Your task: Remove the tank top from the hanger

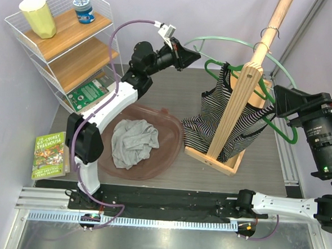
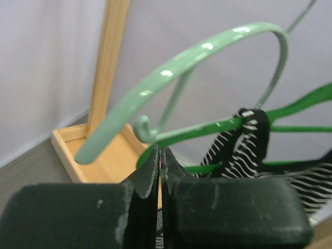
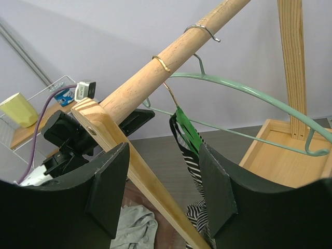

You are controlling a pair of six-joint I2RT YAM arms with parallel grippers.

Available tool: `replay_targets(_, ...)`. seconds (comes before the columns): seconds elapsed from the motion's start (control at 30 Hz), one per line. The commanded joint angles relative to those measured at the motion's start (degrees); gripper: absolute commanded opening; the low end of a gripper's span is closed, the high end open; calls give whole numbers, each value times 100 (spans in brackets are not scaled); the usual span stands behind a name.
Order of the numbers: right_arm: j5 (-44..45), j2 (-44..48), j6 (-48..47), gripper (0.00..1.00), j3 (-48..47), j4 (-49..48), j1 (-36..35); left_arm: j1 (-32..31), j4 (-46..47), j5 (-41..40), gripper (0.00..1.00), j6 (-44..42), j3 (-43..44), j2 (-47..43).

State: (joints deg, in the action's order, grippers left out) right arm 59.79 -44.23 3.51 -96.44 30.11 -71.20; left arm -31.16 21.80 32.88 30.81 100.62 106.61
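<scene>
A black-and-white striped tank top (image 1: pixel 220 119) hangs on a bright green hanger (image 1: pixel 281 129) from the sloping wooden rod (image 1: pixel 273 26) of a rack. My left gripper (image 1: pixel 191 57) is shut with nothing seen between its jaws, just left of the hanger's left end. In the left wrist view its tips (image 2: pixel 161 155) sit below a pale green hanger (image 2: pixel 176 67), with the tank top's strap (image 2: pixel 249 140) to the right. My right gripper (image 1: pixel 277 102) is open at the hanger's right end. In the right wrist view it (image 3: pixel 163 189) straddles the rack's post (image 3: pixel 150 181) and the strap (image 3: pixel 188 158).
An empty pale green hanger (image 1: pixel 238 43) also hangs on the rod. A brown tray (image 1: pixel 170 153) holds a grey garment (image 1: pixel 134 142). A wire shelf (image 1: pixel 64 45) at the back left carries a yellow cup (image 1: pixel 38 16) and a jar (image 1: pixel 83 10). A book (image 1: pixel 50 154) lies at the left.
</scene>
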Motion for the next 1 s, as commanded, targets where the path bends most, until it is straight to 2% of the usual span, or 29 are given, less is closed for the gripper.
replay_targets(0.0,-20,10,98,61,38,-49,-17,-48,-307,-651,0,-216,633,378)
replay_targets(0.37,24,55,53,62,117,-75,-26,-110,-747,-880,0,-22,2048,1204)
replay_targets(0.63,-11,107,53,62,170,-67,-17,-294,-1168,-1143,1,22,2725,1187)
replay_targets(0.73,-37,142,88,62,179,-75,-26,-303,-1616,-1232,5,48,3180,1327)
replay_targets(0.77,-55,169,97,62,196,-75,-34,-303,-1974,-1232,10,31,3270,1371)
replay_targets(0.97,-108,187,168,62,231,-75,-26,-303,-2276,-1373,25,4,3147,1494)
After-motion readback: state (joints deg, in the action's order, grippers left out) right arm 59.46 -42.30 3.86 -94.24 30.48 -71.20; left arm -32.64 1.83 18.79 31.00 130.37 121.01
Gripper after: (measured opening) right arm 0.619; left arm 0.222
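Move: The light green hanger's left end is just off my closed left fingertips, about 4 cm ahead, 4 cm to their left and 1 cm higher. Its hook on the wooden rod is some 15 cm right of the fingertips, level fore-and-aft and 8 cm up. The dark green hanger's middle lies about 13 cm right, 3 cm back and 6 cm down, with the striped tank top below it, 13 cm right, 8 cm back and 17 cm down. From my right hand, that left end is roughly 28 cm ahead, 26 cm left and 11 cm below. With the fingers shut, my left hand goes about 6 cm forward and a little right, dipping slightly, seeming to push the light green hanger's left part ahead of it. Then I stop going forward, lift some 4 cm, turn roughly 10 degrees counter-clockwise over the whole reach, and open the fingers about a fifth, close below the hanger's end. ##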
